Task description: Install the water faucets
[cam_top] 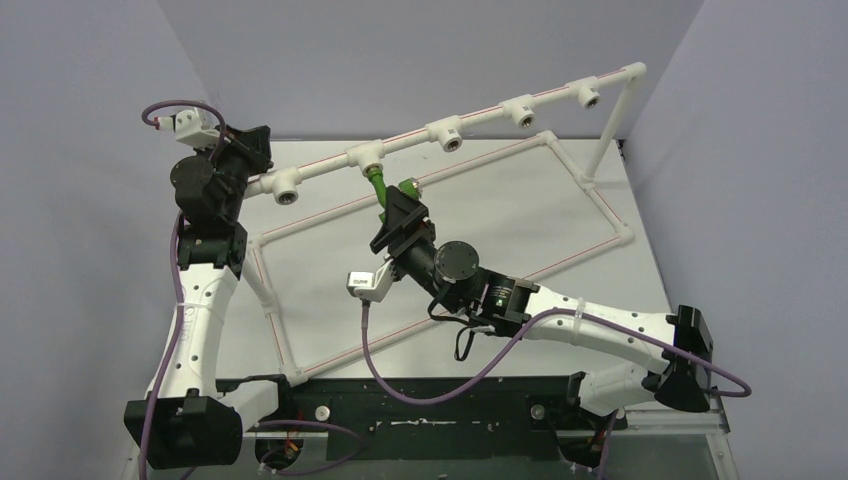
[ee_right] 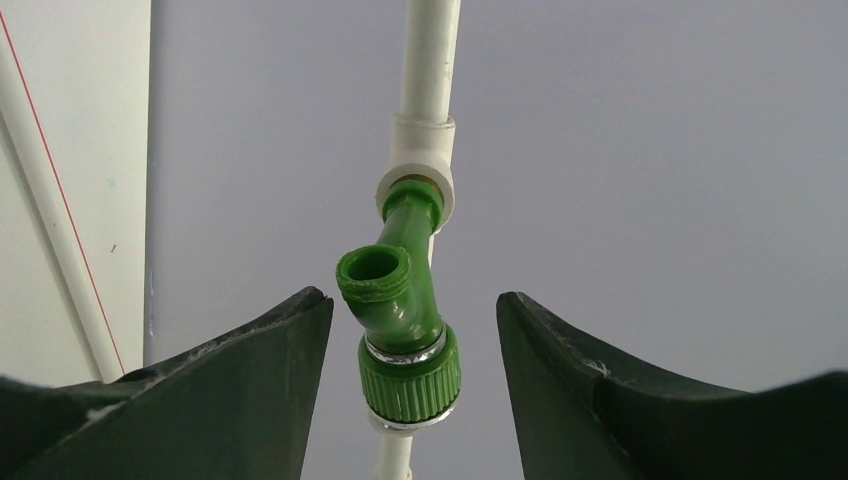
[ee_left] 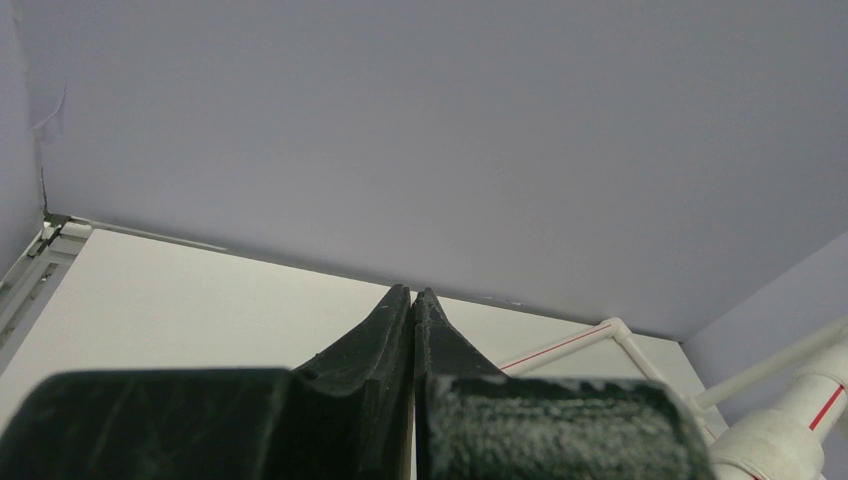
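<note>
A bright-green water faucet (cam_top: pixel 379 187) (ee_right: pixel 400 320) hangs from a white tee fitting (cam_top: pixel 364 156) (ee_right: pixel 418 160) on the raised white pipe (cam_top: pixel 490 113). Its threaded spout mouth faces the right wrist camera, with the ribbed green collar below. My right gripper (cam_top: pixel 392 200) (ee_right: pixel 412 297) is open, one finger on each side of the faucet with a gap on both sides. My left gripper (cam_top: pixel 255 143) (ee_left: pixel 412 292) is shut on nothing, up by the pipe's left end.
The raised pipe carries more open tee fittings (cam_top: pixel 452 135) (cam_top: pixel 520 112) (cam_top: pixel 586 96) and one at its left end (cam_top: pixel 285 190). A rectangular white pipe frame (cam_top: pixel 600 215) lies on the table. Purple walls close in behind and at both sides.
</note>
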You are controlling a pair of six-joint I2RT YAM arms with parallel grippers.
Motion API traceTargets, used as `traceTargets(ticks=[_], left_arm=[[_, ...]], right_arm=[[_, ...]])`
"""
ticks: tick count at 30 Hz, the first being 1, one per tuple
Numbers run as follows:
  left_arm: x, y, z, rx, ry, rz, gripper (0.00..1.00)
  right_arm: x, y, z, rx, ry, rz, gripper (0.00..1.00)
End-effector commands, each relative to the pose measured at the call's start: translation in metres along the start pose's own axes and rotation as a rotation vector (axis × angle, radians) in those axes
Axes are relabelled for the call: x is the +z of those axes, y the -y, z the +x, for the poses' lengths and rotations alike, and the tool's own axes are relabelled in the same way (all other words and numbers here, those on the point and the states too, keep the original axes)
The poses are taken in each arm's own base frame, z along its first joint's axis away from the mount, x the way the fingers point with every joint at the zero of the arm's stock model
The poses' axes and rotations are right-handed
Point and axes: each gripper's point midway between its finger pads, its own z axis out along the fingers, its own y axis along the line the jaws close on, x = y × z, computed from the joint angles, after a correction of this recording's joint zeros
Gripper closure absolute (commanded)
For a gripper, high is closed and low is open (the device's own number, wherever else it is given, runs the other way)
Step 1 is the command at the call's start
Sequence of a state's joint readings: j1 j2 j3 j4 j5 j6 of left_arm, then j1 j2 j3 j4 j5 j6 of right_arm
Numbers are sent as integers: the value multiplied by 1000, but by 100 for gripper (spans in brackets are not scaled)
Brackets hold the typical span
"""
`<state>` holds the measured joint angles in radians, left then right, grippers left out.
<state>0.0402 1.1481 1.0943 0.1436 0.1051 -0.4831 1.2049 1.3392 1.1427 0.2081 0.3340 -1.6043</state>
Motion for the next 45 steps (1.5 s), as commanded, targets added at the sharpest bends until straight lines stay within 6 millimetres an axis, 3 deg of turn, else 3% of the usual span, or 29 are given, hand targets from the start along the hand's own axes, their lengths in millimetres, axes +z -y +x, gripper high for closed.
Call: traceTargets(ticks=[1,5,12,15,23,32,45], left_arm=[[-27,-84,159,-68,-502,-262,100],[-27,-83,160,-72,-504,-259,100],[-26,-84,161,-75,-509,-258,100],[-26,-84,161,-78,-509,-259,100],[-26,-85,161,-79,-508,-259,100],[-26,-85,161,-82,-509,-259,100],[-26,-83,160,-84,-506,-253,100]], right_arm=[[3,17,-1,50,11,74,39],[7,16,1,53,8,77,41],[13,14,4,62,4,77,55],[14,14,4,69,5,82,64],[15,15,6,99,-12,98,100],[12,33,2,343,4,218,100],[6,45,13,919,10,453,100]])
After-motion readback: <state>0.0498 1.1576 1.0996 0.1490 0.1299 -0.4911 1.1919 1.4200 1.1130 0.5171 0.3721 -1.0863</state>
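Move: The green faucet, started in the second tee from the left, has its middle about 3 cm ahead of the open right hand, 1 cm to the left and 1 cm lower, between the stacked fingertips. That tee stands roughly 9 cm ahead and 4 cm left. The next tee on the right is some 14 cm ahead and 12 cm right, and the leftmost tee about 3 cm ahead and 24 cm left. From the left hand the faucet is about 13 cm back and 28 cm right. Forward and left in equal parts, about 1.5 cm in all, and dipping roughly 1 cm, the right hand eases onto the faucet while its fingers close from below and above, pinching the body at the spout end. It comes back up about 1 cm, then keeps its grip and rolls the wrist some 35 degrees clockwise as seen from behind the hand looking towards the tee, slowly at first, then faster. ##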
